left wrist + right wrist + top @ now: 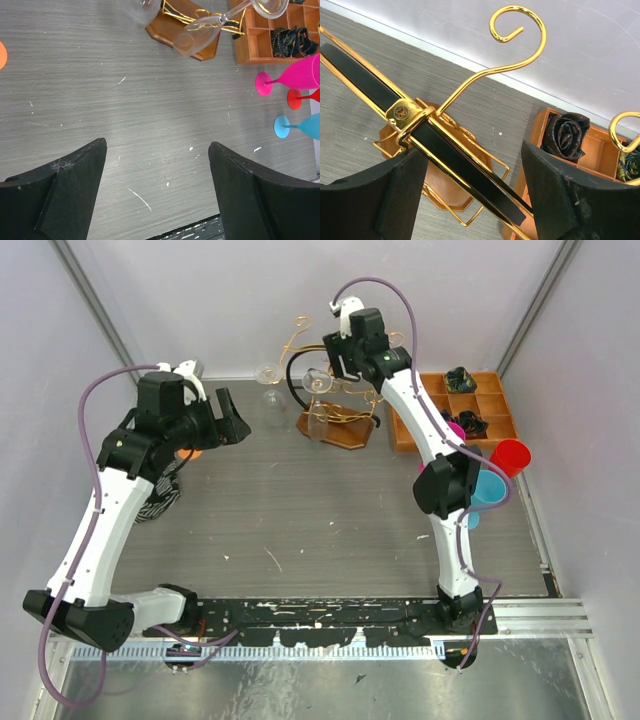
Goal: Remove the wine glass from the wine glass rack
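The wine glass rack (346, 428) stands at the back of the table, gold scrolled wire on a brown wooden base. A clear wine glass (318, 422) hangs upside down from it, and a second clear glass (269, 380) hangs at its left. My right gripper (341, 364) is above the rack, open. In the right wrist view its jaws (472, 150) straddle the rack's dark gold-edged hoop (367, 72), with no glass in sight. My left gripper (232, 420) hovers open to the left, holding nothing. In the left wrist view (157, 144) the hanging glass (196, 36) lies far ahead.
An orange compartmented tray (492, 410) with dark rolled cloths sits right of the rack. Pink (295, 75), red (510, 456) and blue (488, 490) plastic goblets stand beside the right arm. An orange object (193, 452) and a striped item (160, 502) lie under the left arm.
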### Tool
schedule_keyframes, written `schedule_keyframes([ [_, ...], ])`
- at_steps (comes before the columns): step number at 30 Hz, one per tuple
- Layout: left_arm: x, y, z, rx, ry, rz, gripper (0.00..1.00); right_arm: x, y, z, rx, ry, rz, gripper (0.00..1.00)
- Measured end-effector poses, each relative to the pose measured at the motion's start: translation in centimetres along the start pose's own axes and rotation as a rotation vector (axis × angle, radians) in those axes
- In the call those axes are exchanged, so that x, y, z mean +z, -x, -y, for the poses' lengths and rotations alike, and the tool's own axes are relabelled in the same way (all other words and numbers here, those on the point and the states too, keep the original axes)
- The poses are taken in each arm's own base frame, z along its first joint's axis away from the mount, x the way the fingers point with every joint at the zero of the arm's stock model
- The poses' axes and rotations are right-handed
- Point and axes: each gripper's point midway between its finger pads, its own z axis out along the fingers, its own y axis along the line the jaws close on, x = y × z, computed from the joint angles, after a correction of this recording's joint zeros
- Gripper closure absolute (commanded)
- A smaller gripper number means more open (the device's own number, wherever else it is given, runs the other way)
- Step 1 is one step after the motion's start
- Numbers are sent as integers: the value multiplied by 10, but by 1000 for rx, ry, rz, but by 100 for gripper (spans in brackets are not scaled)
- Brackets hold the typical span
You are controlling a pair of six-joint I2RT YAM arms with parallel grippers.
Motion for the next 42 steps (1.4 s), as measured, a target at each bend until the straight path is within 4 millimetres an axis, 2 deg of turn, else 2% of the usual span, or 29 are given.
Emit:
schedule_keyframes([
  [3,1,-4,-4,-2,19,-15,9,2,-5,-1,0,-1,-2,20],
  [4,1,-5,-5,-3,23,-19,9,-6,0,1,2,-5,12,20],
  [8,3,-5,-6,-7,31,-20,9,-27,-5,7,-2,-24,-8,20],
  [15,3,-5,-7,-11,35,-21,8,-73,26,17,10,-39,70,22],
  [16,3,-5,-7,-11,35,-20,8,-81,32,19,13,-40,84,26],
  [18,3,-5,-7,-12,35,-20,8,-92,41,19,29,-27,109,41],
  [20,3,-5,-7,-14,39,-19,8,-103,46,12,64,13,119,46],
  [23,3,-4,-8,-14,42,-17,8,-116,44,-5,170,98,96,46],
  [29,5,-5,-8,-15,44,-21,8,-133,18,-51,426,294,-35,46],
  [35,4,-6,-9,-16,46,-25,8,-131,11,-75,544,395,-104,46],
  [42,4,-7,-9,-16,48,-31,8,-117,3,-86,590,423,-140,46],
])
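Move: The nearer clear wine glass, hanging foot up, has its middle about 10 cm back from the right hand, 5 cm to its left and 3 cm below; its foot is some 7 cm higher. The second clear glass hangs about 9 cm left of it and 2 cm farther out. The rack's middle is roughly 10 cm under the right hand and 2 cm back and left. From the left hand, the nearer glass is about 16 cm ahead, 16 cm right and 7 cm lower. The nearer clear glass's foot is what the right hand comes round to: open, it leaves the rack's black bar, backing about 13 cm while rising some 9 cm over the near side, then sinks half of that and swings left. Its left side rolls up about 35 degrees, the fingers dip some 20 and narrow to roughly half open, ending just short of the foot with no grip on it. ##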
